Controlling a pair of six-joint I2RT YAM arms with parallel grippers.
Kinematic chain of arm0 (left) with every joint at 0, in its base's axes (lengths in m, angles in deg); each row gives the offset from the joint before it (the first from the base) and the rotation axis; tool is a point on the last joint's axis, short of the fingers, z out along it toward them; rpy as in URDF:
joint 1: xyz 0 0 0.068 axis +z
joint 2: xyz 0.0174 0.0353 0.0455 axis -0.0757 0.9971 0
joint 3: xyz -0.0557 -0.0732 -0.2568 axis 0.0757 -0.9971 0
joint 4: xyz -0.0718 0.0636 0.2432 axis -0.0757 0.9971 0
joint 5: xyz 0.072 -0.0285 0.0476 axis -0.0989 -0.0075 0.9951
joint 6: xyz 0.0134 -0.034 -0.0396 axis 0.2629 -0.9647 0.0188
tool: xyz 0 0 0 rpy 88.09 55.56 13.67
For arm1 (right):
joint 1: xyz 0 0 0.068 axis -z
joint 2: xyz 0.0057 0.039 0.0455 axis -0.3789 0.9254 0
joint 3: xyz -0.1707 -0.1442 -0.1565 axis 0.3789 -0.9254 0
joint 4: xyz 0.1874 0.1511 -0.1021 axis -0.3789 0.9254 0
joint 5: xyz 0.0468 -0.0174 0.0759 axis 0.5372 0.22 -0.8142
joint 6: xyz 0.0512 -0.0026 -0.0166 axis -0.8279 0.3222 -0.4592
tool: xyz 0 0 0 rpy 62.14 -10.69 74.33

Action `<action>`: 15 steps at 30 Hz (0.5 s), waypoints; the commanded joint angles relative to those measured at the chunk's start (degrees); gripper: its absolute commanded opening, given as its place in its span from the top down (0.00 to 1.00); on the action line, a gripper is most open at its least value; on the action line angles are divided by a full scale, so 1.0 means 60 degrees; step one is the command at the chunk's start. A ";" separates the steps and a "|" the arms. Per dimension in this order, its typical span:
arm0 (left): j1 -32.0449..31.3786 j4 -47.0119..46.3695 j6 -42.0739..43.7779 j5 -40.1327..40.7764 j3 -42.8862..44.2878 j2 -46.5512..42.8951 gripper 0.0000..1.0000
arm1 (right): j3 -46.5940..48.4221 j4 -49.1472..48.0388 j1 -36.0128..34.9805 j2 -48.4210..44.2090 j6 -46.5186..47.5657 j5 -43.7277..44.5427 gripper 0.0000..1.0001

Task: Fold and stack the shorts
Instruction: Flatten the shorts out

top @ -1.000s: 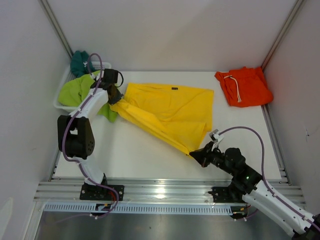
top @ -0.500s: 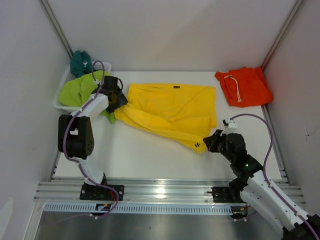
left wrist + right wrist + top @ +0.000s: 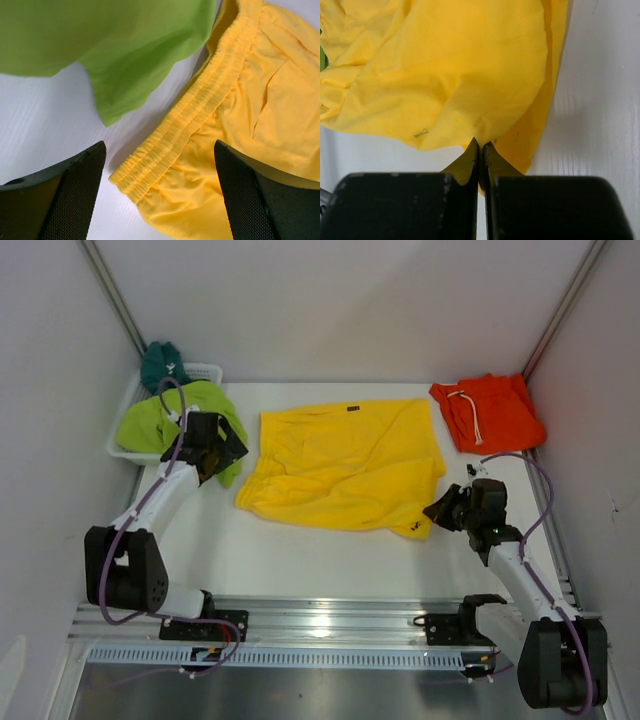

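The yellow shorts point(image 3: 345, 468) lie spread on the table's middle, small dark label at the far edge. My right gripper point(image 3: 438, 512) is shut on their near right corner point(image 3: 485, 130). My left gripper point(image 3: 222, 452) is open just left of the shorts; its wrist view shows the elastic waistband point(image 3: 175, 130) lying between the jaws, not held. The orange shorts point(image 3: 488, 412) with white drawstring lie folded at the far right. The lime-green shorts point(image 3: 165, 420) hang over the basket edge and also show in the left wrist view point(image 3: 115, 45). The teal shorts point(image 3: 160, 362) sit behind them.
A white plastic basket point(image 3: 128, 400) stands at the far left against the wall. Metal rails run along the table's near edge point(image 3: 320, 618). Enclosure walls stand close on both sides and at the back.
The right gripper has pulled the yellow shorts' corner to the right, spreading them flat. The left gripper has let go of the waistband, opened and drawn back to the left.
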 commanded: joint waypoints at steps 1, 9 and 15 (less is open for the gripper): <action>0.0081 -0.0539 -0.0302 0.0020 -0.0820 -0.0850 0.11 | 0.0675 -0.0620 0.0068 0.0494 0.0267 -0.0599 1.00; -0.0593 -0.1960 -0.0990 -0.0567 -0.4217 -0.2989 0.14 | 0.1408 -0.0430 0.0083 0.1067 0.0355 -0.0643 1.00; -0.0798 -0.2810 -0.1459 -0.0889 -0.5101 -0.3313 0.15 | 0.0840 -0.0050 0.0010 0.0439 0.0517 -0.1199 1.00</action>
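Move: Below and behind the open left hand lies the near-left waistband corner of the yellow shorts, about 7 cm back, level sideways and some 13 cm down; the green cloth over the tray is roughly 8 cm ahead and 13 cm left of that hand. From the right hand, which pinches the near-right hem, the shorts' middle is about 15 cm ahead and 17 cm left, and the red shorts some 26 cm ahead and 15 cm right. Swinging back about 10 cm and down about 7 cm, with a small late drift right, the left hand comes towards the near-left corner of the yellow shorts, fingers staying wide open. The right hand keeps its pinch on the near-right hem and eases it up and forward by some 2 cm each, slightly left too. ##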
